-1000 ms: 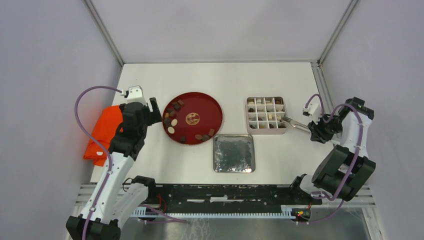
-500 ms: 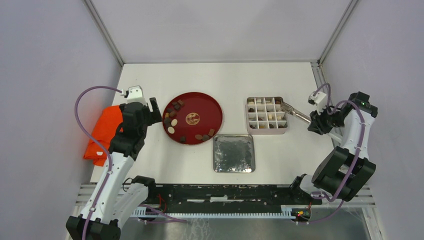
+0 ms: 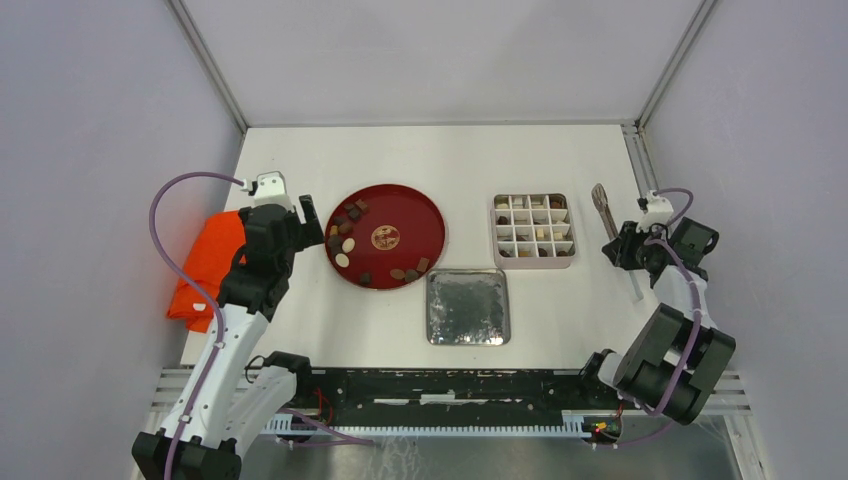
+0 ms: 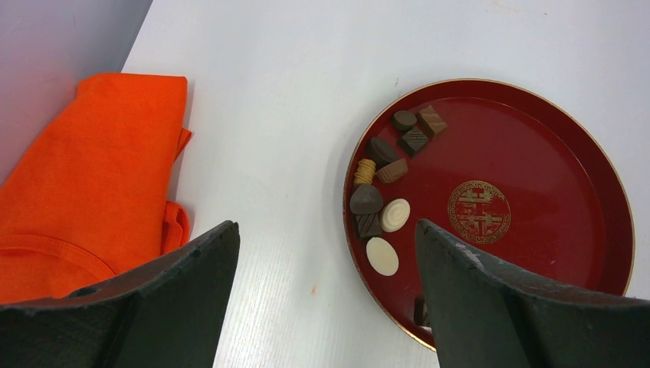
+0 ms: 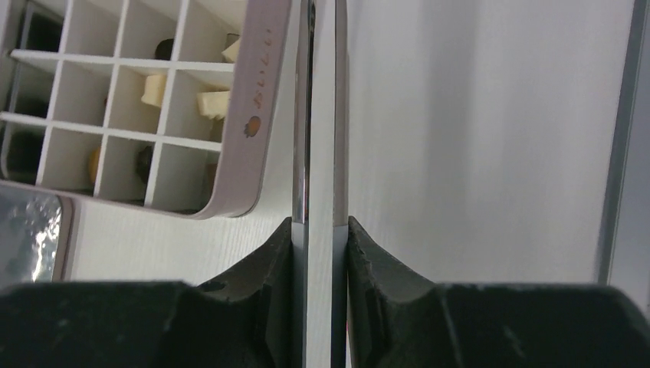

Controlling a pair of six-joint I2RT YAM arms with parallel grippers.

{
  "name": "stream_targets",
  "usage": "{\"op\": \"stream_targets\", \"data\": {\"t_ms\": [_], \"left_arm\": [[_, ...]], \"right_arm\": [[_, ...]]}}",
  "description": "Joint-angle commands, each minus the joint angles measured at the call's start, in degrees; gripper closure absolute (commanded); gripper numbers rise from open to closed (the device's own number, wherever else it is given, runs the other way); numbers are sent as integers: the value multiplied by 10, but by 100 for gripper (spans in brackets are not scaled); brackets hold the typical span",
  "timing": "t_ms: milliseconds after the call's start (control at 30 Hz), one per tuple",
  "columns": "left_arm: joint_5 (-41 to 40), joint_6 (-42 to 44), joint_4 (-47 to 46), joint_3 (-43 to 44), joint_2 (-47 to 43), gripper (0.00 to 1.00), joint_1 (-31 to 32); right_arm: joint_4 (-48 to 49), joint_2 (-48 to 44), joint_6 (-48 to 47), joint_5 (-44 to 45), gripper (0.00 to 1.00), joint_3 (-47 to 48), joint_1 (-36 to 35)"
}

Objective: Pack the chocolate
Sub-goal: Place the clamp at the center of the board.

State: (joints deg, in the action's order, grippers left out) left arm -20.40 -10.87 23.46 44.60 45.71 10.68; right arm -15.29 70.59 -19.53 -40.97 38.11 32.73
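Several pieces of chocolate (image 3: 347, 245) lie on the left and front of the round red plate (image 3: 412, 212); in the left wrist view the chocolate (image 4: 381, 215) clusters at the plate's (image 4: 536, 169) left rim. My left gripper (image 3: 308, 226) (image 4: 326, 230) hangs open over the table just left of that rim, holding nothing. A few more pieces (image 5: 208, 102) sit in the pale grid box (image 3: 533, 264) (image 5: 257, 115). My right gripper (image 3: 622, 248) (image 5: 320, 226) is shut on metal tongs (image 3: 601, 199) (image 5: 304, 115), right of the box, tips pointing to the back.
A square metal tray (image 3: 468, 307) lies in front of the plate and box. An orange cloth (image 3: 205, 265) (image 4: 84, 192) lies at the table's left edge. The right wall rail runs close beside the right arm.
The right arm has swung the tongs away from the box's right edge to point toward the back, squeezing them narrower. The left arm has not moved.
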Motion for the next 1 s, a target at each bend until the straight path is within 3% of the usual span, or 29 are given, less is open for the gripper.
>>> {"op": "stream_targets", "data": {"t_ms": [0,167,367,600,967], "left_arm": [[9,18,-24,5,-5,10,-2],[11,17,-24,4,-4,10,-2],[11,18,-24,4,-4,10,-2],[12,18,-24,4,-7,10,-2],[12,18,-24,4,-9,10,-2]], "right_arm": [[223,19,158,66,90,-42,-11],[271,70,167,132,87,-56,-37],[257,133,160,158,79,-29,-59],[234,148,146,176,58,-19,-77],[193,187,136,189,42,12,-90]]}}
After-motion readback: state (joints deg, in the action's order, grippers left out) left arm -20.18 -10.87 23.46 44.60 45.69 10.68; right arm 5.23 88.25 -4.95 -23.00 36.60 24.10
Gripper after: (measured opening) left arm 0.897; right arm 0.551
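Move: The right hand holds the clamp, pointing forward, and is taking it to a bare patch of table roughly 4 cm ahead, 1 cm to its right and 8 cm below. The chocolate box stands some 13 cm to this hand's left and 6 cm ahead; the silver tray lies about 27 cm left and 9 cm back. From the idle left hand that patch is around 59 cm to the right, 5 cm ahead and 20 cm below. Still pinching the clamp between its pads, the right hand sinks about 7 cm towards the bare table beside the chocolate box and eases some 4 cm forward, turning roughly 15 degrees clockwise and tipping a little downward. Once nearly all the way down, the fingers open from about a third to just over half, the clamp's two arms spreading with the pads while the hand creeps on forward. ##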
